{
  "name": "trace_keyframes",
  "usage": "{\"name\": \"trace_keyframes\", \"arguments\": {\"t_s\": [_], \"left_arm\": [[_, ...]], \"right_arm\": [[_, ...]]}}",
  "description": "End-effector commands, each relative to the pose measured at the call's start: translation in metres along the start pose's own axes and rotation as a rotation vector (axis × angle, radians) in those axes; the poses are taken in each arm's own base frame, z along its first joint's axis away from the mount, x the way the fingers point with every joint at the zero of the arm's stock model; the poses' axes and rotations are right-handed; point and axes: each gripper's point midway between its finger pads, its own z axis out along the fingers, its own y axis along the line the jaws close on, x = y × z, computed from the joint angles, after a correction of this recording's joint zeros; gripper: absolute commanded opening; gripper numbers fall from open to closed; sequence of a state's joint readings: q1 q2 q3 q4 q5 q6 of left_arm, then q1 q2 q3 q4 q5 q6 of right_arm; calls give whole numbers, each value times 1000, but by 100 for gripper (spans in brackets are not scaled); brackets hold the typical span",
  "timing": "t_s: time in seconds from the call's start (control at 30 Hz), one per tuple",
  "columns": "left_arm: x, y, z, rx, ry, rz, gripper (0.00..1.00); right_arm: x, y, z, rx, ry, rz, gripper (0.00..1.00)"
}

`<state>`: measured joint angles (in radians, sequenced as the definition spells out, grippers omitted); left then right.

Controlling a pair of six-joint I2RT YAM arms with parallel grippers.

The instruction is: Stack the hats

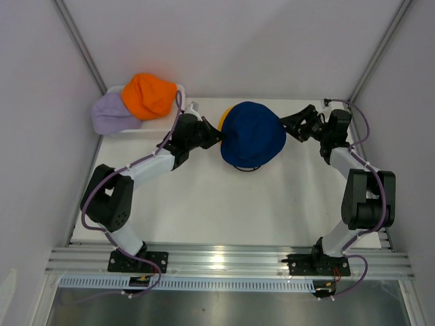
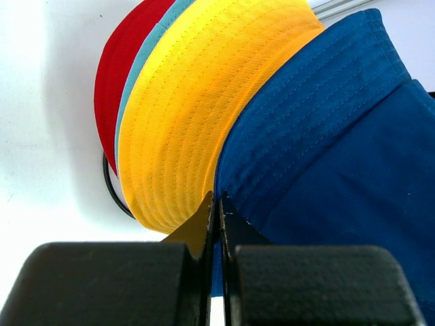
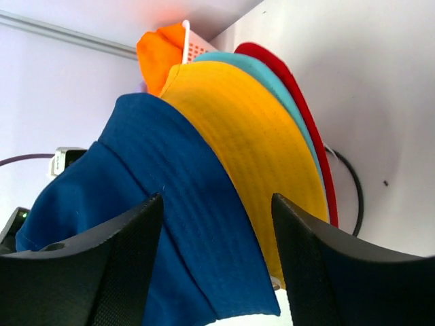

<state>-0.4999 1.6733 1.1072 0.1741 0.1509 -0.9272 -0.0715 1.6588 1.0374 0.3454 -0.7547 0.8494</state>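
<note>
The navy blue hat (image 1: pixel 253 132) lies on top of a stack at the table's back centre. Under it are the yellow hat (image 2: pixel 197 102), the teal hat (image 2: pixel 146 61) and the red hat (image 2: pixel 112 68), all over a black wire frame (image 2: pixel 111 187). My left gripper (image 1: pixel 217 136) is shut on the navy hat's left brim (image 2: pixel 319 156). My right gripper (image 1: pixel 285 126) is open at the hat's right side, with the navy brim (image 3: pixel 183 224) hanging between its fingers. The orange hat (image 1: pixel 149 95) and the lavender hat (image 1: pixel 111 114) lie at the back left.
A white lattice basket (image 1: pixel 115 90) under the orange and lavender hats stands in the back left corner and also shows in the right wrist view (image 3: pixel 194 42). White walls close in the back and both sides. The metal rail (image 1: pixel 224 261) runs along the near edge.
</note>
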Motion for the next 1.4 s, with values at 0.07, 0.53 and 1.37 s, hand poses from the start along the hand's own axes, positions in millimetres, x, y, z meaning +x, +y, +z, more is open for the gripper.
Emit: {"name": "trace_keyframes", "arguments": {"t_s": [0.07, 0.53, 1.37], "left_arm": [[-14, -18, -3, 21, -43, -8, 1], [-42, -48, -16, 26, -70, -29, 1], [-3, 25, 14, -147, 99, -122, 1]], "right_arm": [[9, 10, 1, -81, 11, 9, 63], [-5, 22, 5, -34, 13, 152, 0], [8, -56, 33, 267, 105, 257, 0]]}}
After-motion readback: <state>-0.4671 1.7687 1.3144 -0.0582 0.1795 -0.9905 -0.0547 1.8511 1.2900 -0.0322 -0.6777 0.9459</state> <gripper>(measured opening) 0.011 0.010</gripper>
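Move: The left hand still pinches the left edge of the blue hat's brim; the blue hat's middle lies about 10 cm to its right, roughly level ahead and in height. From the open right hand the same hat's middle is some 10 cm left and 3 cm back, its near brim edge already between the fingers. The yellow hat lies just under it, about 12 cm left of the right hand, 2 cm back and 4 cm lower; the wire stand's middle is roughly 14 cm left, 4 cm back and 10 cm below. Easing back and down by about 1 cm, the right hand shuts on the blue hat's right brim edge and pinches it. With the left hand keeping its hold opposite, both then lift some 5 cm, drifting about 3 cm forward, and come down over the stack: the left back to its starting height, the right about 8 cm from the top, its fingers tipping down some 20 degrees. ##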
